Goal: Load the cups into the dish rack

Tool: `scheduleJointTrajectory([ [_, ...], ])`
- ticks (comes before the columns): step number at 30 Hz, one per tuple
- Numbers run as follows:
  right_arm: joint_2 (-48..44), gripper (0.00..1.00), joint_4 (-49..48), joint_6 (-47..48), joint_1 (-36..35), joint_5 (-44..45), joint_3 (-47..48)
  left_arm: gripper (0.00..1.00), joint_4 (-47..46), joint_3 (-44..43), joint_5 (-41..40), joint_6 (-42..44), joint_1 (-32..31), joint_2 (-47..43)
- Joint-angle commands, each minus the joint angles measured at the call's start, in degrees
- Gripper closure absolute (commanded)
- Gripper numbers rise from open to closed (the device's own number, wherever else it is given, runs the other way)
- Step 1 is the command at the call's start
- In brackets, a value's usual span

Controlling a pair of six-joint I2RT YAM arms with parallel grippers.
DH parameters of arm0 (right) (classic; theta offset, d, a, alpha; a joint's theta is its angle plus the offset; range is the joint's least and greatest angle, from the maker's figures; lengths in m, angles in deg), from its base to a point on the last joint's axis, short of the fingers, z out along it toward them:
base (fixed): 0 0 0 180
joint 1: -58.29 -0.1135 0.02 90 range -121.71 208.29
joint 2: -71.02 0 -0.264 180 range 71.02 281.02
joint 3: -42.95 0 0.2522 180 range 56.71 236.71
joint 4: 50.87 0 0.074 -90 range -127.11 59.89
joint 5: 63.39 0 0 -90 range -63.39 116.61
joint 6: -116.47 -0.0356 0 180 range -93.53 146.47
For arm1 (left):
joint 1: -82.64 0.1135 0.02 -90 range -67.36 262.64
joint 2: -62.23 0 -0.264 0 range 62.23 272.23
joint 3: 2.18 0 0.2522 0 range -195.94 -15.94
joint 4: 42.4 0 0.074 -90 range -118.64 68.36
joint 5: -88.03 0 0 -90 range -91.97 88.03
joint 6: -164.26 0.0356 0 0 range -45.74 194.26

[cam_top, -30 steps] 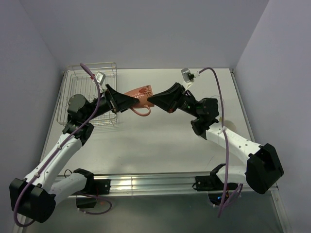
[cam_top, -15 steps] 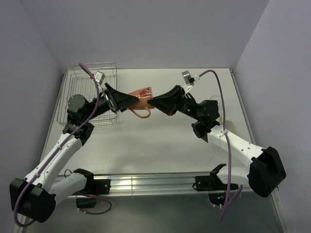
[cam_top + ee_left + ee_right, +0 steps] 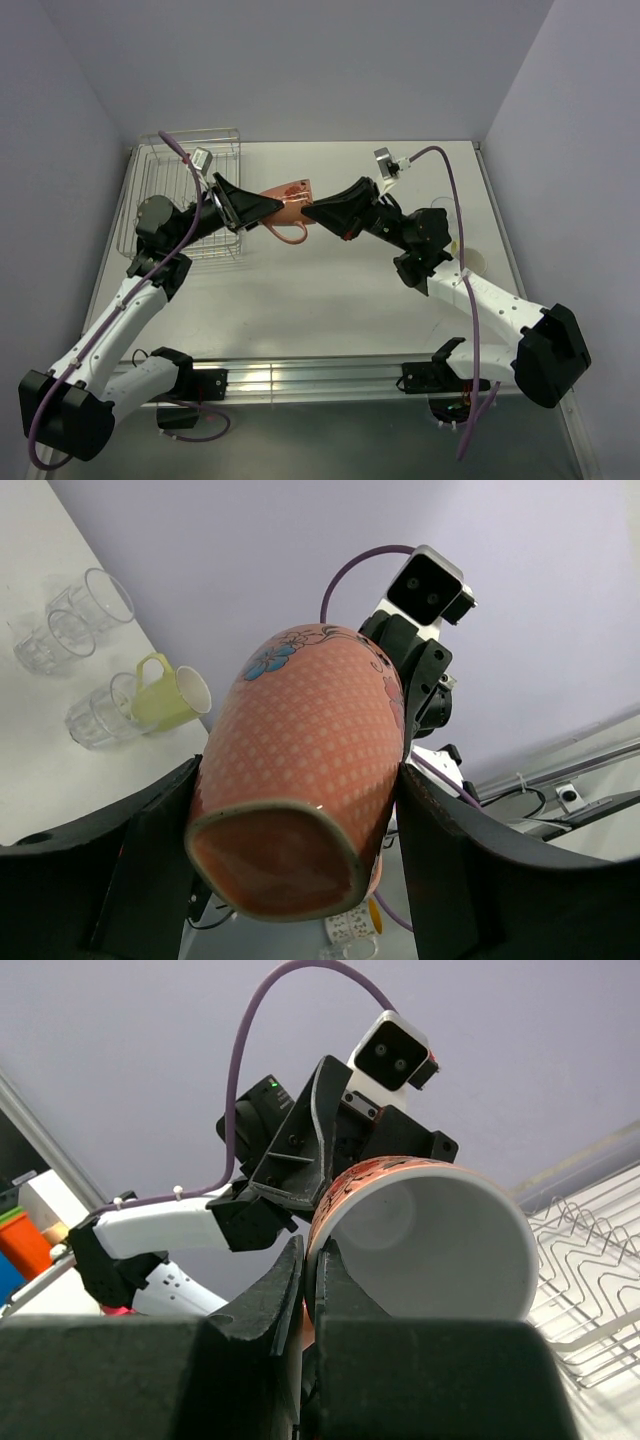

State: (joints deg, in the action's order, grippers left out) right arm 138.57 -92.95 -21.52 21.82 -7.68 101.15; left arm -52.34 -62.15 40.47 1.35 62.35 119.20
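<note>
The terracotta-orange mug hangs in mid-air over the table, left of centre, lying on its side with its handle down. My right gripper is shut on its rim; one finger is inside the white interior and one outside. My left gripper is shut on the mug's body near the base, with a finger against each side. The dish rack stands at the back left, just behind the left gripper. In the left wrist view, clear tumblers stand on a white surface.
A yellow-green mug lies beside the tumblers. A white patterned mug with a yellow inside shows low in the left wrist view. The rack's wires appear at the right of the right wrist view. Walls close in the table at the back and sides.
My left gripper's jaws have closed from wide open onto the mug's body. The right gripper kept its pinch on the rim and the mug barely moved.
</note>
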Motion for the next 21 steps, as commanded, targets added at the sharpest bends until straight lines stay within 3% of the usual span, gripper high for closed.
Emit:
scheduleJointTrajectory([
  [1, -1.6, 1.00, -0.8, 4.8, -1.5, 3.4, 1.5, 0.84, -2.6, -1.4, 2.8, 0.0, -1.1, -1.7],
  [3, -1.3, 1.00, -0.5, 4.9, -1.8, 3.8, 1.7, 1.00, -2.2, -1.7, 2.8, 0.1, -1.1, -1.9],
  [5, -0.9, 0.95, 0.0, 4.8, -1.9, 4.4, 1.7, 1.00, -1.3, -2.4, 2.4, 1.1, -1.1, -2.2],
  [9, -1.5, 0.68, 3.4, 5.9, -1.9, 8.0, 1.3, 1.00, 3.9, -5.6, 1.1, 4.5, -1.1, -2.1],
  [10, -2.1, 0.57, 6.0, 6.3, -1.9, 9.0, 1.3, 1.00, 4.8, -7.3, 0.5, 5.9, -1.1, -2.0],
  [13, -3.8, 0.42, 10.5, 7.6, -1.9, 13.0, 1.6, 1.00, 7.5, -10.7, 0.3, 8.0, -1.0, -1.0],
  [21, -8.0, 0.32, 20.5, 9.8, -1.8, 22.6, 3.4, 1.00, 13.1, -16.6, -0.5, 11.4, 1.7, 2.1],
])
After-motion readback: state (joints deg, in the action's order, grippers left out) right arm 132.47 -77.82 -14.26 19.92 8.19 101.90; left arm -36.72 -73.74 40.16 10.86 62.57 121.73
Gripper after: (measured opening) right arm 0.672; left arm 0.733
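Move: Both hands are on the cup: the left holds its body, with the cup's middle about 2 cm to that hand's right and 1 cm ahead; the right pinches its rim, with the middle some 4 cm to that hand's left and 2 cm ahead, about level. The dish rack, where the cup goes, has its middle roughly 24 cm ahead of the left hand, 28 cm to its left and 34 cm below. Forward about 3 cm and then also some 1.5 cm to the right goes the right hand, its fingers opening wide to let go of the cup's rim as it turns about 15 degrees clockwise and backs off from the mouth. The left hand keeps its grip on the cup's body, then rises some 2 cm and edges forward 1 cm, its fingers tipping slightly down. ##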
